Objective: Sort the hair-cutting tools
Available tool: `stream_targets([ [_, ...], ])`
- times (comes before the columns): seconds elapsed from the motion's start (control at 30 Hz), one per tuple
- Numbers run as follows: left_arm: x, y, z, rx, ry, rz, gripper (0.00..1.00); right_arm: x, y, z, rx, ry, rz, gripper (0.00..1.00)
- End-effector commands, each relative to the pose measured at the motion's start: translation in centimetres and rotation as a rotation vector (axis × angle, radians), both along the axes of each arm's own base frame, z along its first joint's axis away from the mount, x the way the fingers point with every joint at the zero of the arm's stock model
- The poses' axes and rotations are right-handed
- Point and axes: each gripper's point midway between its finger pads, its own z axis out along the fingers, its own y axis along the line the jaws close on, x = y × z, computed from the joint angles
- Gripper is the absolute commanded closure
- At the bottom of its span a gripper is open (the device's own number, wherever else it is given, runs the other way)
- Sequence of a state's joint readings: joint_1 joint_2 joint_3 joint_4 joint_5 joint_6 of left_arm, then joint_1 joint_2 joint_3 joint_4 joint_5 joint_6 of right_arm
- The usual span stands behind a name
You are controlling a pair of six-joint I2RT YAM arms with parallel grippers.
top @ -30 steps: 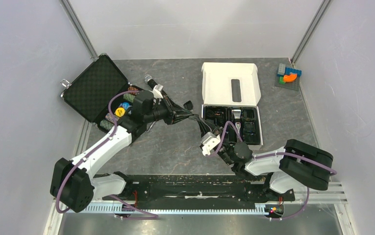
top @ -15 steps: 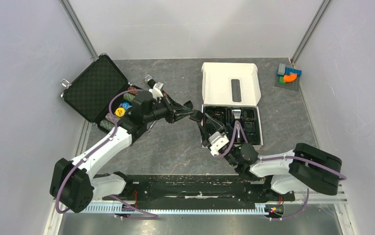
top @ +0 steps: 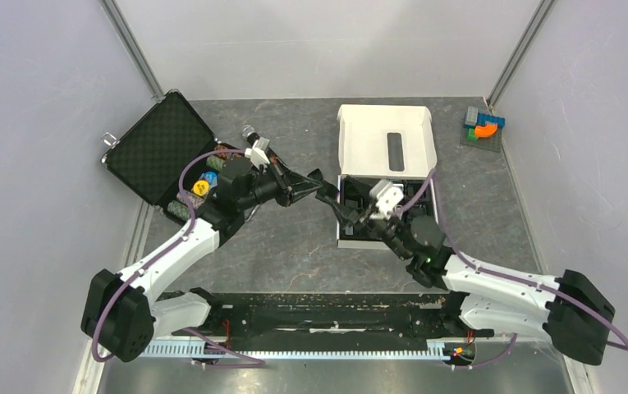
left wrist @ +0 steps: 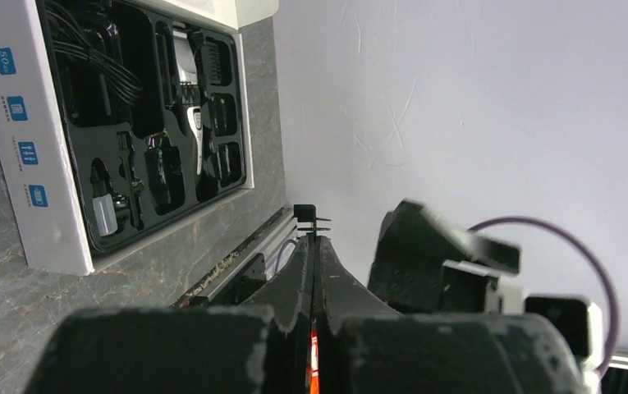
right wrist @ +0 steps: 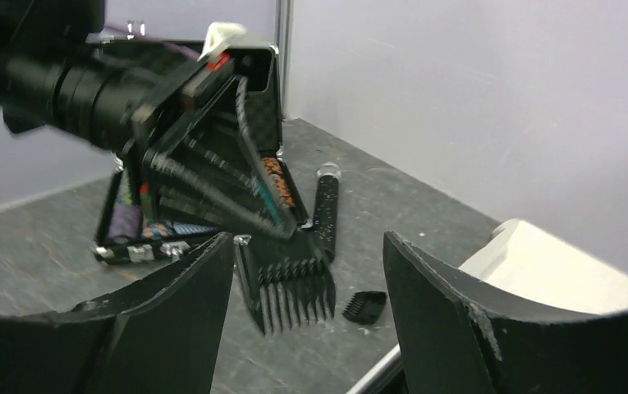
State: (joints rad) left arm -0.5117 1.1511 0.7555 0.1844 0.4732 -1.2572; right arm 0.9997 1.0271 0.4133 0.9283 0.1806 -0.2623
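My left gripper (top: 320, 190) is shut on a black comb attachment (top: 332, 197), held above the table just left of the white box (top: 359, 244). In the right wrist view that comb (right wrist: 290, 287) hangs teeth-down from the left fingertips, between the wide-apart jaws of my open right gripper (right wrist: 309, 242), which touch nothing. A smaller comb attachment (right wrist: 365, 305) lies on the table beyond it. In the left wrist view the held comb (left wrist: 309, 216) shows edge-on at my fingertips. The silver-and-black clipper (left wrist: 189, 115) lies in the box's black tray with other attachments.
A black microphone (top: 253, 135) lies beside the open black case (top: 158, 144) holding coloured poker chips (top: 203, 185) at the left. The box lid (top: 386, 139) stands open behind the tray. Coloured toy blocks (top: 484, 125) sit at the back right corner.
The right gripper opened off the comb and rose a little. The left gripper shut on the comb and now holds it alone.
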Motion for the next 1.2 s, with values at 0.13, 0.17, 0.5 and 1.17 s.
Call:
stream_targets([
  [0.13,0.0,0.4,3.0,-0.100,-0.161,0.027,0.98,1.0,-0.4,0.2,0.299,0.514,0.198,0.33],
  [0.17,-0.1,0.5,3.2,-0.105,-0.168,0.031,0.98,1.0,-0.6,0.6,0.337,0.519,0.214,0.34],
  [0.5,-0.6,2.0,4.8,-0.180,-0.220,0.109,0.98,0.6,-0.7,2.4,0.556,0.589,0.319,0.37],
  [1.17,-1.5,2.4,7.1,-0.304,-0.293,0.105,0.98,-0.1,1.5,3.9,0.637,0.648,0.514,0.60],
])
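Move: The held comb sits in the left gripper's shut fingertips, its middle about 2 cm to the right and 1 cm below. The open right gripper waits roughly 5 cm right of the left hand, 2 cm back and 2 cm higher; from it the held comb lies about 2 cm ahead, 3 cm left and 3 cm below. From the right hand, the loose comb on the table is some 6 cm ahead, 5 cm left, and the box tray 14 cm right, 3 cm back, both about 24 cm below. Roll the right gripper nearly 60 degrees about its own fingers, clockwise seen from behind the hand, swinging it about 3 cm forward and slightly right, then back and left towards the held comb while narrowing the fingers partway. Keep the left fingers shut on the comb, raise it about 5 cm with a little drift left, and tip the fingers up nearly level. ##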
